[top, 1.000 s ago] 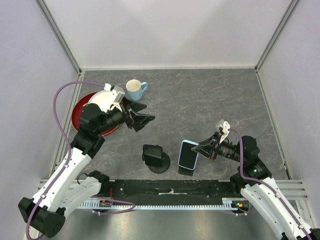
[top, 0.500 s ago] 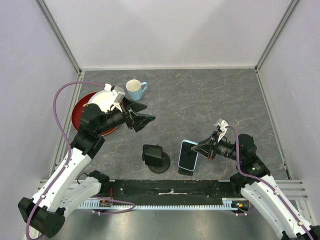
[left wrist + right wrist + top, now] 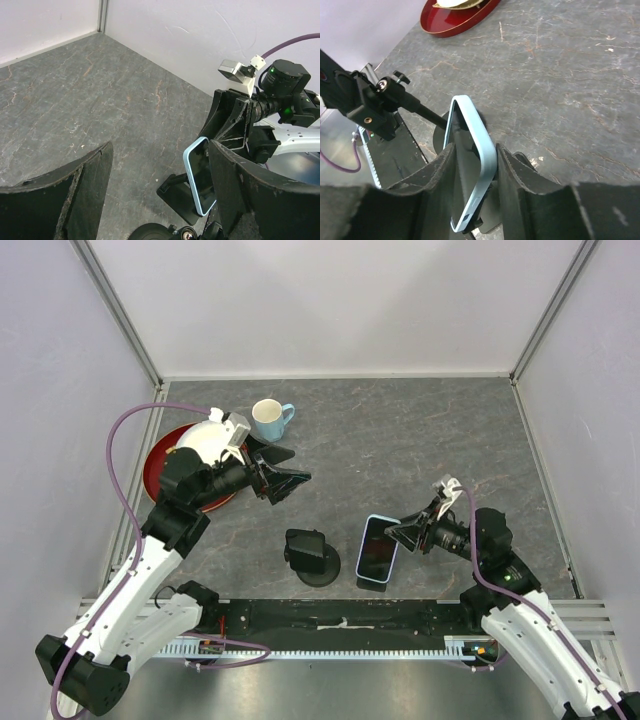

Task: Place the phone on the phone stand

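The phone [image 3: 378, 548], light blue rimmed with a dark screen, leans back on the black phone stand [image 3: 371, 583] near the table's front edge. My right gripper [image 3: 403, 533] is open, its fingers straddling the phone's upper part. In the right wrist view the phone [image 3: 475, 150] stands between the parted fingers over the stand's base [image 3: 490, 222], with a gap on the left side. My left gripper [image 3: 290, 468] hovers open and empty to the upper left. Its wrist view shows the phone [image 3: 200, 172], the stand [image 3: 185, 197] and the right gripper [image 3: 232, 120] behind them.
A black clamp on a round base [image 3: 312, 556] stands just left of the phone. At the back left are a red plate [image 3: 160, 462] carrying a white dish [image 3: 205, 438] and a light blue mug [image 3: 268, 418]. Grey walls enclose the table.
My right gripper's jaws have parted from the phone. The phone has tipped back against the stand, so its dark screen now faces up. The left arm has not moved.
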You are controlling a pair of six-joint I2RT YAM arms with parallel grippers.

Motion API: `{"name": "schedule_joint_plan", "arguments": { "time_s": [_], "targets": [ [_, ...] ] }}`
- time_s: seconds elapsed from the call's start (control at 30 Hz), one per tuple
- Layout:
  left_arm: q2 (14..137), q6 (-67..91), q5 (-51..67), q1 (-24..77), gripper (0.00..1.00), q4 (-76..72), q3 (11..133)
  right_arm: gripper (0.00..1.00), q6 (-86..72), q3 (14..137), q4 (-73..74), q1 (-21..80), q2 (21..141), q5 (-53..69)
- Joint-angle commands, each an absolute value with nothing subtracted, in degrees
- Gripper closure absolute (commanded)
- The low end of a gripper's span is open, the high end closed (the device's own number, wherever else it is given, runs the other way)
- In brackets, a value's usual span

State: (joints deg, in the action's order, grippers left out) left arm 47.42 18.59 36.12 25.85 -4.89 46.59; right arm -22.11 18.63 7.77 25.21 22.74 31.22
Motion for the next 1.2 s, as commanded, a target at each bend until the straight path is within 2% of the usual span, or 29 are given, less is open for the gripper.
{"name": "schedule_joint_plan", "arguments": {
  "time_s": [0.0, 0.27, 0.37, 0.6, 0.67, 0.87, 0.97, 1.03, 1.17],
  "targets": [
    [46.6, 17.3, 36.7, 26.1, 0.18, -7.0, 47.4, 0.52, -22.8, 20.7, 7.6, 25.1, 21.7, 26.8],
    [46.7, 17.4, 36.8, 26.2, 0.18, -7.0, 47.4, 0.37, -23.6, 21.4, 7.1, 25.1, 22.5, 24.7],
    [46.7, 17.4, 36.8, 26.2, 0.18, -7.0, 47.4, 0.02, -24.9, 23.0, 7.6, 25.1, 23.9, 24.0],
    [46.5, 17.3, 36.7, 26.2, 0.18, -7.0, 47.5, 0.02, -30.2, 34.4, 17.1, 25.1, 29.2, 14.3],
    [46.5, 17.4, 36.6, 26.2, 0.18, -6.9, 47.5, 0.02, -33.4, 41.9, 24.8, 25.1, 34.2, 8.8],
    [46.7, 17.6, 36.6, 26.2, 0.18, -6.5, 47.9, 0.02, -36.1, 60.3, 45.3, 26.0, 47.2, 2.4],
    [46.4, 17.3, 36.0, 26.2, 0.18, -6.2, 47.8, 0.02, -39.7, 66.2, 53.6, 28.3, 50.4, -6.7],
    [46.5, 17.3, 35.3, 26.2, 0.18, -5.9, 47.9, 0.02, -43.1, 68.1, 57.0, 33.2, 51.8, -14.6],
    [46.3, 17.2, 34.8, 26.2, 0.18, -5.4, 48.2, 0.02, -49.7, 69.3, 59.1, 44.2, 54.6, -22.8]
  ]
}}
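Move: The right hand is at the phone's upper right edge, its half-open fingers either side of it; the phone's middle is about 4 cm to the left, 3 cm back and 3 cm below. The phone stand under it is some 5 cm left, 6 cm back and 8 cm down. The round-base stand is about 18 cm left, 7 cm back and 7 cm down. From the left hand, the phone lies roughly 19 cm right, 12 cm back and 18 cm below. Right fingers spread fully, then the hand rises about 9 cm and forward off the phone, turning clockwise. ##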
